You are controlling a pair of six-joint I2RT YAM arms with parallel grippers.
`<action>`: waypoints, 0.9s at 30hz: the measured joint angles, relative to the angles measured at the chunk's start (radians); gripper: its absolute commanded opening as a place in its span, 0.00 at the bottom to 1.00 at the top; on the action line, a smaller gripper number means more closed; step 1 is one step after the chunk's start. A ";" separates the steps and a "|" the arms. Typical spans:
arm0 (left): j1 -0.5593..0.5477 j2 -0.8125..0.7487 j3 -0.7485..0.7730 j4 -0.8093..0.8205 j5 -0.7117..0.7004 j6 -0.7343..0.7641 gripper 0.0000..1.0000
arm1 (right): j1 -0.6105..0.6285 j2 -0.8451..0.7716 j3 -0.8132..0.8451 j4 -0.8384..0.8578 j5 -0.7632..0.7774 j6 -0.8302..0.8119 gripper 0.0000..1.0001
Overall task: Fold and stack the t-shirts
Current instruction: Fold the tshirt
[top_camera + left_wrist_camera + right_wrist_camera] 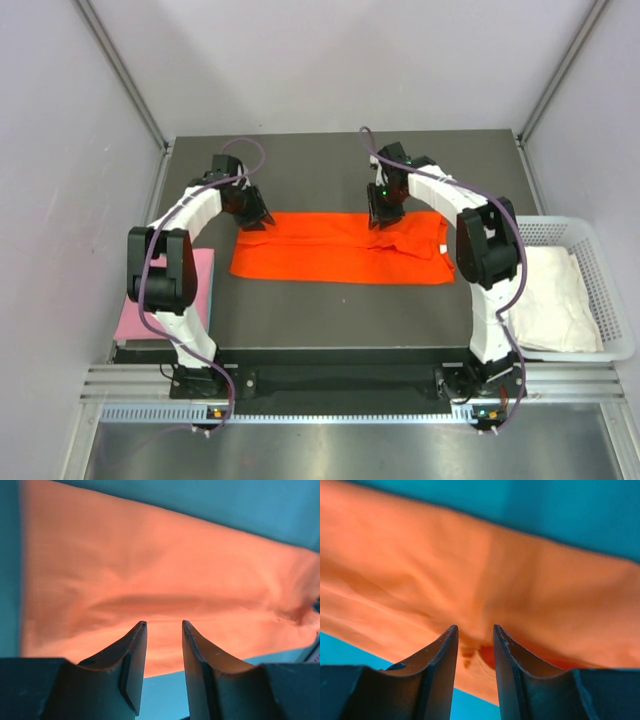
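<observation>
The orange-red t-shirt [340, 255] lies on the dark table [330, 170] as a long flat strip, running left to right. My left gripper [255, 218] hovers at the strip's far left corner, jaws apart and empty. In its wrist view the fingertips [164, 623] hang just above the cloth [150, 570], with bare table showing between them. My right gripper [383, 218] hangs over the strip's far edge, right of the middle. It is open too [475, 627], with a small fold of the orange cloth [520, 580] in the gap but not pinched.
A folded pale pink t-shirt [205, 280] lies at the table's left edge beside the left arm. A white t-shirt [555, 300] sits crumpled in a white mesh basket [612, 300] off the table's right side. Grey walls close in the back and sides.
</observation>
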 measured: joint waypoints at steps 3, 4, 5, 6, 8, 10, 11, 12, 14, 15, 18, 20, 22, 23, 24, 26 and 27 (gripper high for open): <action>-0.043 0.001 0.000 0.006 0.018 -0.011 0.39 | 0.000 -0.022 -0.057 0.003 0.023 -0.021 0.35; -0.055 0.001 0.000 0.008 0.024 -0.014 0.39 | 0.000 -0.040 -0.097 0.006 0.024 -0.023 0.35; -0.063 0.001 0.000 0.010 0.029 -0.017 0.39 | 0.000 -0.061 -0.136 0.007 0.023 -0.024 0.35; -0.071 0.001 -0.001 0.012 0.034 -0.019 0.39 | 0.000 -0.081 -0.172 0.006 0.020 -0.023 0.35; -0.076 0.001 -0.005 0.016 0.037 -0.022 0.39 | 0.000 -0.132 -0.248 0.017 0.011 -0.016 0.34; -0.078 0.000 -0.014 0.019 0.037 -0.023 0.39 | 0.000 -0.197 -0.327 0.028 -0.003 0.002 0.35; -0.080 0.000 -0.022 0.020 0.037 -0.024 0.39 | 0.000 -0.232 -0.363 0.037 -0.010 0.011 0.35; -0.081 -0.002 -0.030 0.019 0.036 -0.025 0.39 | 0.000 -0.261 -0.389 0.043 -0.017 0.020 0.35; -0.086 -0.003 -0.043 0.019 0.036 -0.026 0.39 | 0.000 -0.321 -0.433 0.051 -0.040 0.032 0.35; -0.090 -0.005 -0.048 0.019 0.037 -0.026 0.39 | -0.002 -0.342 -0.447 0.059 -0.056 0.038 0.35; -0.107 -0.009 -0.059 0.022 0.039 -0.029 0.40 | -0.024 -0.365 -0.468 0.098 -0.103 0.065 0.35; -0.121 -0.015 -0.064 0.036 0.057 -0.035 0.41 | -0.057 -0.366 -0.474 0.118 -0.129 0.082 0.35; -0.141 -0.022 -0.074 0.084 0.091 -0.049 0.42 | -0.105 -0.367 -0.474 0.135 -0.138 0.092 0.36; -0.151 -0.023 -0.077 0.104 0.106 -0.058 0.42 | -0.139 -0.367 -0.474 0.145 -0.138 0.097 0.36; -0.166 -0.023 -0.082 0.138 0.127 -0.071 0.42 | -0.169 -0.367 -0.474 0.150 -0.138 0.101 0.36; -0.201 -0.023 -0.089 0.205 0.164 -0.103 0.42 | -0.223 -0.369 -0.477 0.171 -0.130 0.109 0.35; -0.226 -0.021 -0.092 0.249 0.185 -0.127 0.42 | -0.250 -0.374 -0.487 0.188 -0.122 0.115 0.35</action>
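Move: My right hand hovers some 5 cm above the orange t-shirt. The crumpled flap in its right half is centred about 5 cm to the right of this hand and 5 cm back. The white tag near the shirt's right end is about 15 cm right and 5 cm back. For my left hand, the t-shirt's middle is about 17 cm to the right, 5 cm back and 6 cm below; the shirt's left end is 8 cm left and 5 cm back. I sweep my right hand back towards me over the crumpled flap, about 10 cm, dipping a little and then lifting, then swing it forward and right towards the white tag, turning clockwise. My left hand eases back and then quickens rightward towards the shirt's middle, about 12 cm in all, rising at the end and rolling left side down. All fingers stay partly open. ##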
